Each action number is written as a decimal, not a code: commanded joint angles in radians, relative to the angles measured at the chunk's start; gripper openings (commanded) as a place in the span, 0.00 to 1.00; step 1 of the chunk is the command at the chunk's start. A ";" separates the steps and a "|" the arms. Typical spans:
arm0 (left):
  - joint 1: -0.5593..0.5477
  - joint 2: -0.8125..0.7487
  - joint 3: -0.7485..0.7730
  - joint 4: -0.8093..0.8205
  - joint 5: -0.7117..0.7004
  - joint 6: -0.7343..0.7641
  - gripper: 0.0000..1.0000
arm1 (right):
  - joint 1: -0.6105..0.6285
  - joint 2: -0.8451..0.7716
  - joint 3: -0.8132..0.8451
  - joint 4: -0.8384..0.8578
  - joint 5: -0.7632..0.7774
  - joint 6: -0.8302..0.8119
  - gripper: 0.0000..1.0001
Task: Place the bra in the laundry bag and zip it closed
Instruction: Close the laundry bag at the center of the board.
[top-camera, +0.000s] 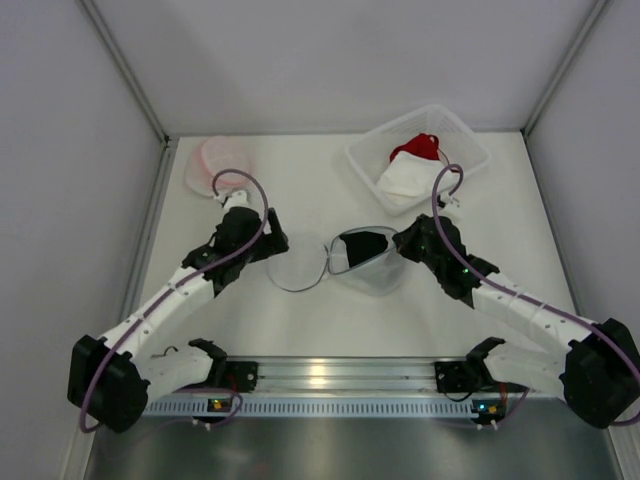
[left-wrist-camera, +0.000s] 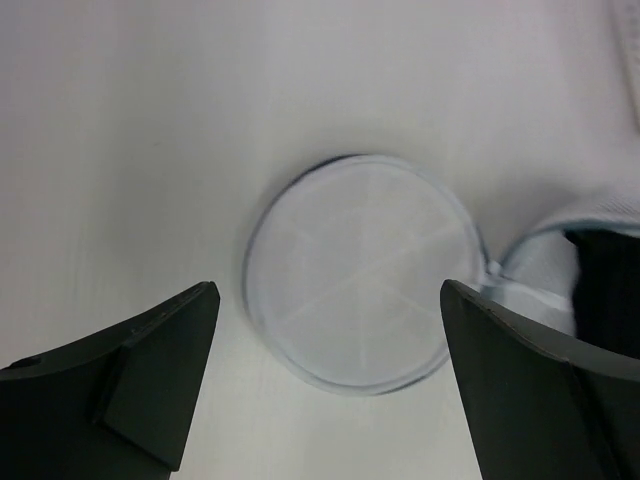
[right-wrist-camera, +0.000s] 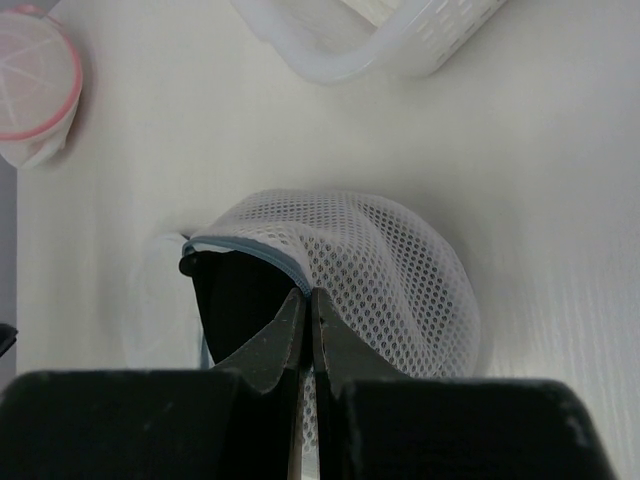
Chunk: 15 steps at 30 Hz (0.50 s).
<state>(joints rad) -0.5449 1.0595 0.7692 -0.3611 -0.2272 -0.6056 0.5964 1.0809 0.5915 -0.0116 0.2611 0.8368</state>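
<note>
The white mesh laundry bag (top-camera: 378, 272) lies at the table's middle, its mouth gaping toward the left. Its round flat lid (top-camera: 297, 262) is flopped open on the table beside it. Something black, the bra (top-camera: 362, 243), fills the opening. In the right wrist view my right gripper (right-wrist-camera: 308, 295) is shut on the bag's blue zip edge, with the mesh dome (right-wrist-camera: 390, 280) on its right and the bra (right-wrist-camera: 240, 290) on its left. My left gripper (left-wrist-camera: 328, 290) hangs open over the lid (left-wrist-camera: 360, 270), holding nothing; the bra (left-wrist-camera: 605, 290) shows at the right edge.
A white slotted basket (top-camera: 455, 135) at the back right holds red and white garments. A pink-rimmed round mesh bag (top-camera: 213, 163) lies at the back left. Grey walls close in the table's left, right and far sides.
</note>
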 joint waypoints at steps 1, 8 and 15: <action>0.141 0.008 -0.062 -0.007 0.011 -0.120 0.98 | 0.014 -0.010 0.051 0.030 0.009 -0.024 0.00; 0.264 0.048 -0.189 0.174 0.118 -0.181 0.88 | 0.014 -0.007 0.056 0.027 0.006 -0.031 0.00; 0.266 0.129 -0.266 0.352 0.223 -0.200 0.76 | 0.013 -0.004 0.054 0.025 -0.002 -0.031 0.00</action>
<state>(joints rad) -0.2848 1.1751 0.5213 -0.1673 -0.0723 -0.7845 0.5983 1.0813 0.6041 -0.0120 0.2588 0.8188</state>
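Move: The bag's round mesh lid lies flat about 14 cm below the open left hand, its middle roughly level with it and 3 cm to its right. The laundry bag's body is some 20 cm to the hand's right and no farther out, with the black bra in its mouth about 19 cm right and 2 cm ahead. The pink bag is roughly 24 cm ahead and 20 cm left. From the right hand, the lid is about 23 cm left, 1 cm back and 12 cm below. The left hand drops about 10 cm towards the lid's left edge, swinging some 7 cm to the left as it starts down and then easing back right by a couple of centimetres, while the wrist turns about 15 degrees counter-clockwise, tips farther down and the fingers narrow from fully open to about three-quarters, touching nothing that can be seen. The right hand stays almost in place with its shut fingers still pinching the rim of the laundry bag's mouth, holding it up. ##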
